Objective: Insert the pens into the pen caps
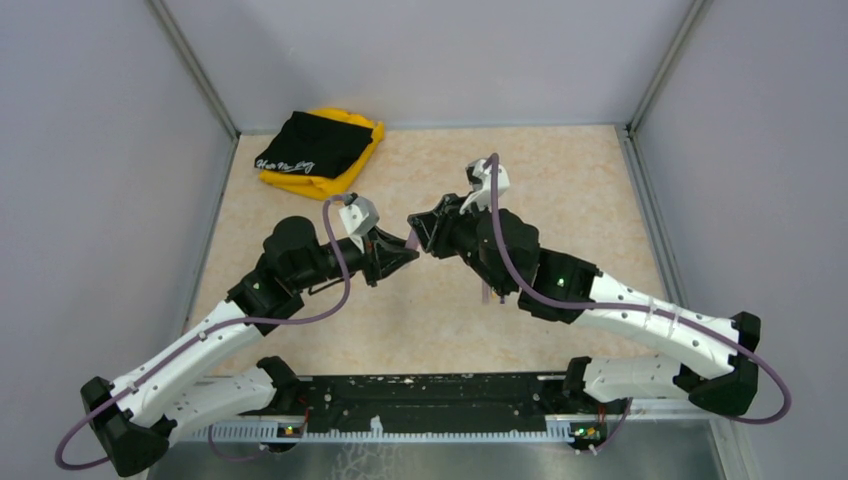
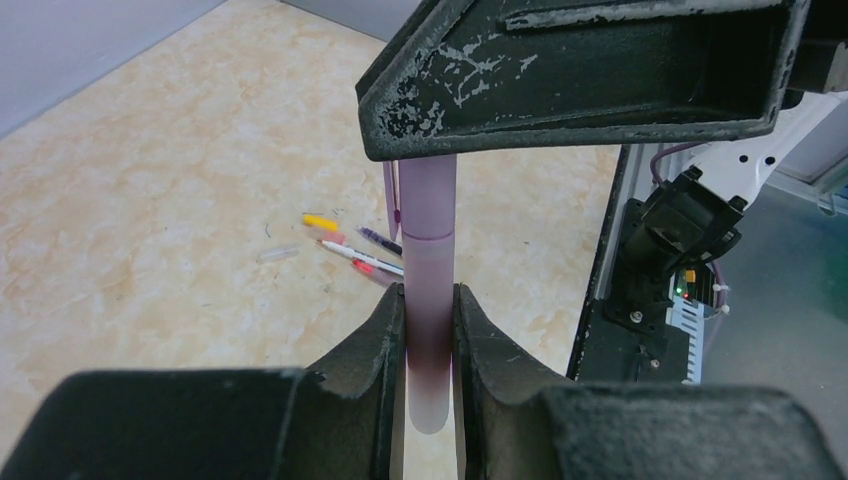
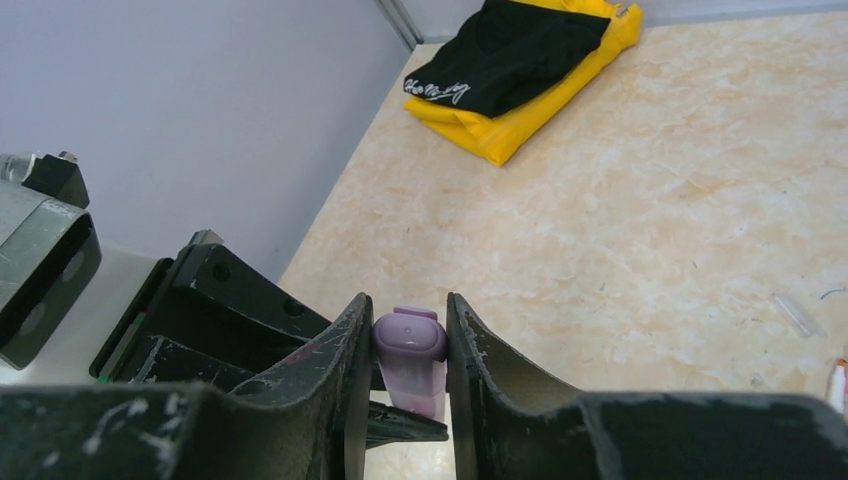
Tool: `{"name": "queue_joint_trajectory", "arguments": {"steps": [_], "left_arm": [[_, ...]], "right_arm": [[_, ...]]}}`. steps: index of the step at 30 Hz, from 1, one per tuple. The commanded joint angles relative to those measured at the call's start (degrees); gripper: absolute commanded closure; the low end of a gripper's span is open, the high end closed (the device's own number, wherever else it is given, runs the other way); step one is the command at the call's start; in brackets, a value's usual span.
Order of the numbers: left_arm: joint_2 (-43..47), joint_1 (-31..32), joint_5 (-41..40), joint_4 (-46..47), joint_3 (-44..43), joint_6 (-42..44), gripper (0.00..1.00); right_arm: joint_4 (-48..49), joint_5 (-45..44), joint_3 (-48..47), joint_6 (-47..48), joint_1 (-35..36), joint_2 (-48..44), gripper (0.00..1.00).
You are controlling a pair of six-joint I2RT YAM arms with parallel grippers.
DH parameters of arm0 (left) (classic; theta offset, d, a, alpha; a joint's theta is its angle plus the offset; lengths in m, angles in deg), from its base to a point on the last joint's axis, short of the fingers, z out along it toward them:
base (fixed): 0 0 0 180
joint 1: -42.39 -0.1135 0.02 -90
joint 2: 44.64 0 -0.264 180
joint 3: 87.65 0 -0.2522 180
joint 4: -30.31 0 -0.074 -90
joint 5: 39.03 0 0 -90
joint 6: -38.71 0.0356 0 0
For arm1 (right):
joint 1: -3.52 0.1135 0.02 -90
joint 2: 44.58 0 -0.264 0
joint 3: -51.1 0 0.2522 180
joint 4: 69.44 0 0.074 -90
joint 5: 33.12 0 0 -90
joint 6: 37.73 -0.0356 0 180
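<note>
My two grippers meet above the middle of the table. The left gripper [image 2: 430,295] is shut on the lower barrel of a purplish translucent pen [image 2: 428,290], which stands upright between its fingers. The lilac pen cap [image 3: 410,338] sits on that pen's upper end, down to a seam. My right gripper [image 3: 408,298] is shut on the cap, both fingers touching its sides. In the left wrist view a right finger [image 2: 580,80] hides the cap's top. In the top view the left gripper [image 1: 405,247] and the right gripper [image 1: 420,233] are tip to tip.
Loose pens [image 2: 362,258], a yellow cap [image 2: 320,222] and a clear cap [image 2: 278,253] lie together on the table below the grippers. A black and yellow cloth [image 1: 318,150] lies at the far left corner. Grey walls [image 1: 110,150] enclose the table.
</note>
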Motion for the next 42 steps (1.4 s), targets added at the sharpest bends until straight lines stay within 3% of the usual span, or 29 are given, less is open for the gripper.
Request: {"name": "queue_joint_trajectory", "arguments": {"steps": [1,10,22,42], "left_arm": [[0.29,0.22,-1.31,2.17,-0.48,0.31,1.00],[0.78,0.20,-5.44,1.60,-0.35,-0.02,1.00],[1.62,-4.60,-3.38,2.65,0.06,-2.36,1.00],[1.49,-9.19,0.52,3.98,0.43,-4.30,1.00]], "right_arm": [[0.72,0.52,1.92,-0.39,-0.07,0.49,0.98],[12.12,4.64,13.28,0.23,-0.05,2.33,1.00],[22.40,5.65,24.85,-6.65,3.13,7.55,1.00],[27.24,1.67,31.91,-17.76,12.24,18.67,1.00]]}}
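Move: The left hand holds the purple pen's body, with its cap about 6 cm above and 1 cm ahead, already on the pen. The right hand's shut fingers hold the cap, the pen body about 5 cm below and 1 cm back. From the left hand, the loose pens lie some 13 cm ahead, 14 cm right and 30 cm down; the yellow cap is about 8 cm beyond them and 2 cm farther right. Both hands lower the pen and cap together, about 12–15 cm down and 5 cm left, tilting, both grips kept. ##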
